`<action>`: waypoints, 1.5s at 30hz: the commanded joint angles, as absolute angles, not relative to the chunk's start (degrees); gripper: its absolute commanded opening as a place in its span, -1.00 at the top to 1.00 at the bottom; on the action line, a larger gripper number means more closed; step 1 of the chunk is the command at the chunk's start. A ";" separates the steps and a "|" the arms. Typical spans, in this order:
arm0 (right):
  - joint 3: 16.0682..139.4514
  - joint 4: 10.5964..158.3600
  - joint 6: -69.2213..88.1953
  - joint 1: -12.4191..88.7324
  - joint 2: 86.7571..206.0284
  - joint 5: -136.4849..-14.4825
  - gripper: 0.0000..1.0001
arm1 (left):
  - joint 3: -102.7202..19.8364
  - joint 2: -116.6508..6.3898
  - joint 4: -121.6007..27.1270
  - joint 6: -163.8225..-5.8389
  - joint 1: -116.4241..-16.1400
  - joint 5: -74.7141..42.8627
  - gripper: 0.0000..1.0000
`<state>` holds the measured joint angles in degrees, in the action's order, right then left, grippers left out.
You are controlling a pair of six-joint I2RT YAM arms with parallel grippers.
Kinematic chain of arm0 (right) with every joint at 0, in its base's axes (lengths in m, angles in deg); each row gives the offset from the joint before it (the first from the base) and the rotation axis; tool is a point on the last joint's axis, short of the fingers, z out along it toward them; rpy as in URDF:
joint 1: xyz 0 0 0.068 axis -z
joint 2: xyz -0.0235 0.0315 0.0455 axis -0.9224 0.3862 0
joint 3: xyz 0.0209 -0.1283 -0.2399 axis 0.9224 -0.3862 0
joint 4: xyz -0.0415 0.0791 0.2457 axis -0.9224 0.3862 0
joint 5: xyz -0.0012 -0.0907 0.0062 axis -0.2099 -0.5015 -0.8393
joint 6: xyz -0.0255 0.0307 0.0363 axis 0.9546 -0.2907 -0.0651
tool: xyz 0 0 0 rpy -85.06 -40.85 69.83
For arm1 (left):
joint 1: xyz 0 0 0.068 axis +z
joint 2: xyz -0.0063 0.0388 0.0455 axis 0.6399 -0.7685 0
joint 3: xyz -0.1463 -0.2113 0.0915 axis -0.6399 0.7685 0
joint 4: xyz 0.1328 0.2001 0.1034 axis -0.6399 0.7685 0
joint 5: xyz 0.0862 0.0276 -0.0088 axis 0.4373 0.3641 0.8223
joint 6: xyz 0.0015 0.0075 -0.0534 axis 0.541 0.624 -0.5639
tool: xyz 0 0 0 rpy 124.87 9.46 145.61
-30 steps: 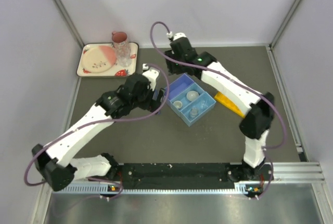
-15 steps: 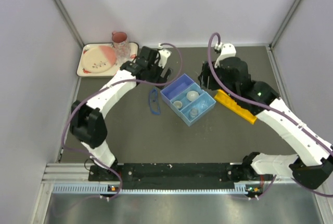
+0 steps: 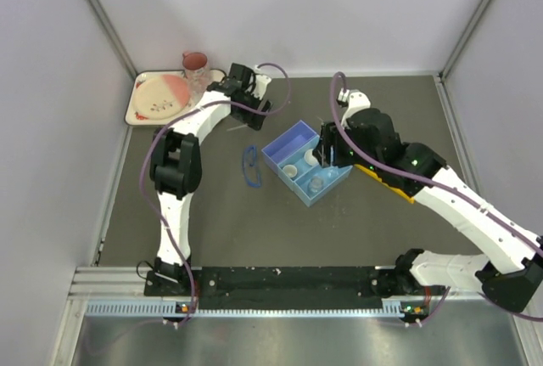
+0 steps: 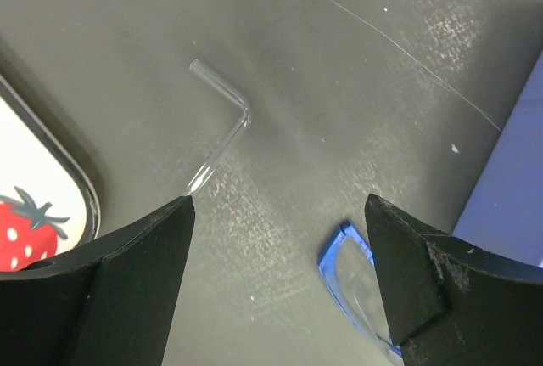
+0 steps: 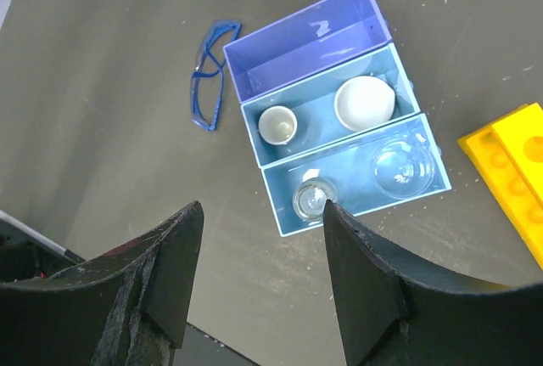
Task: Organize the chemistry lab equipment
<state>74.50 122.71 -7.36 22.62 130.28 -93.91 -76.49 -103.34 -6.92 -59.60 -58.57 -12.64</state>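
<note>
My left gripper hangs open over the dark table at the back left, holding nothing. A bent thin glass rod lies just beyond its fingertips. The blue-rimmed goggles lie near its right finger. My right gripper is open and empty above the blue divided tray. The tray's middle section holds a small white cup and a white round dish. Its near section holds a small clear beaker and a clear dish. The yellow holed rack lies to the right of the tray.
The strawberry-patterned tray with a pink-and-cream plate, a pink mug and a clear tumbler sits in the back left corner, close to my left gripper; its edge shows in the left wrist view. Walls enclose the table on three sides.
My left arm has swung from the tray's left side to the back, stretching toward the strawberry tray. My right gripper has moved from the back to above the blue tray.
</note>
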 commanded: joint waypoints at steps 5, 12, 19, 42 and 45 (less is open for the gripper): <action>75.51 120.09 -6.99 21.23 132.37 -91.74 -0.18 | -84.84 -108.22 -5.32 -57.25 -55.78 -14.61 -0.69; 76.65 119.74 -6.46 21.23 134.39 -90.86 -0.18 | -84.59 -111.56 -4.97 -56.81 -54.37 -15.75 -0.55; 77.62 119.30 -6.37 21.32 135.80 -90.42 -0.18 | -83.44 -112.79 -4.79 -57.08 -54.11 -16.89 -0.44; 77.27 118.25 -6.99 21.32 135.10 -89.19 -0.18 | -81.42 -114.55 -2.59 -59.19 -52.88 -18.83 0.26; 76.92 118.16 -7.17 21.23 134.66 -88.93 -0.18 | -81.33 -114.55 -2.07 -60.07 -52.88 -19.09 0.28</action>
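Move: The bent glass rod lies about 4 cm ahead of the left hand, 2 cm to its left and 8 cm below it. The blue goggles lie about 10 cm back, nearly level sideways. The blue organizer box stands some 16 cm to the right and 8 cm back; the strawberry tray is about 28 cm left and 14 cm farther out. From the right hand, the rod is roughly 28 cm ahead, 24 cm left and 27 cm down. Down towards the bent glass rod goes the left hand, sinking nearly 6 cm and shifting about 3 cm left, with a small forward reach first; the fingers tip some 5 to 10 degrees steeper. It then hovers low while the fingers close from wide open to about a third. The empty right hand eases about 3 cm left and nearly as far down over the organizer box. ##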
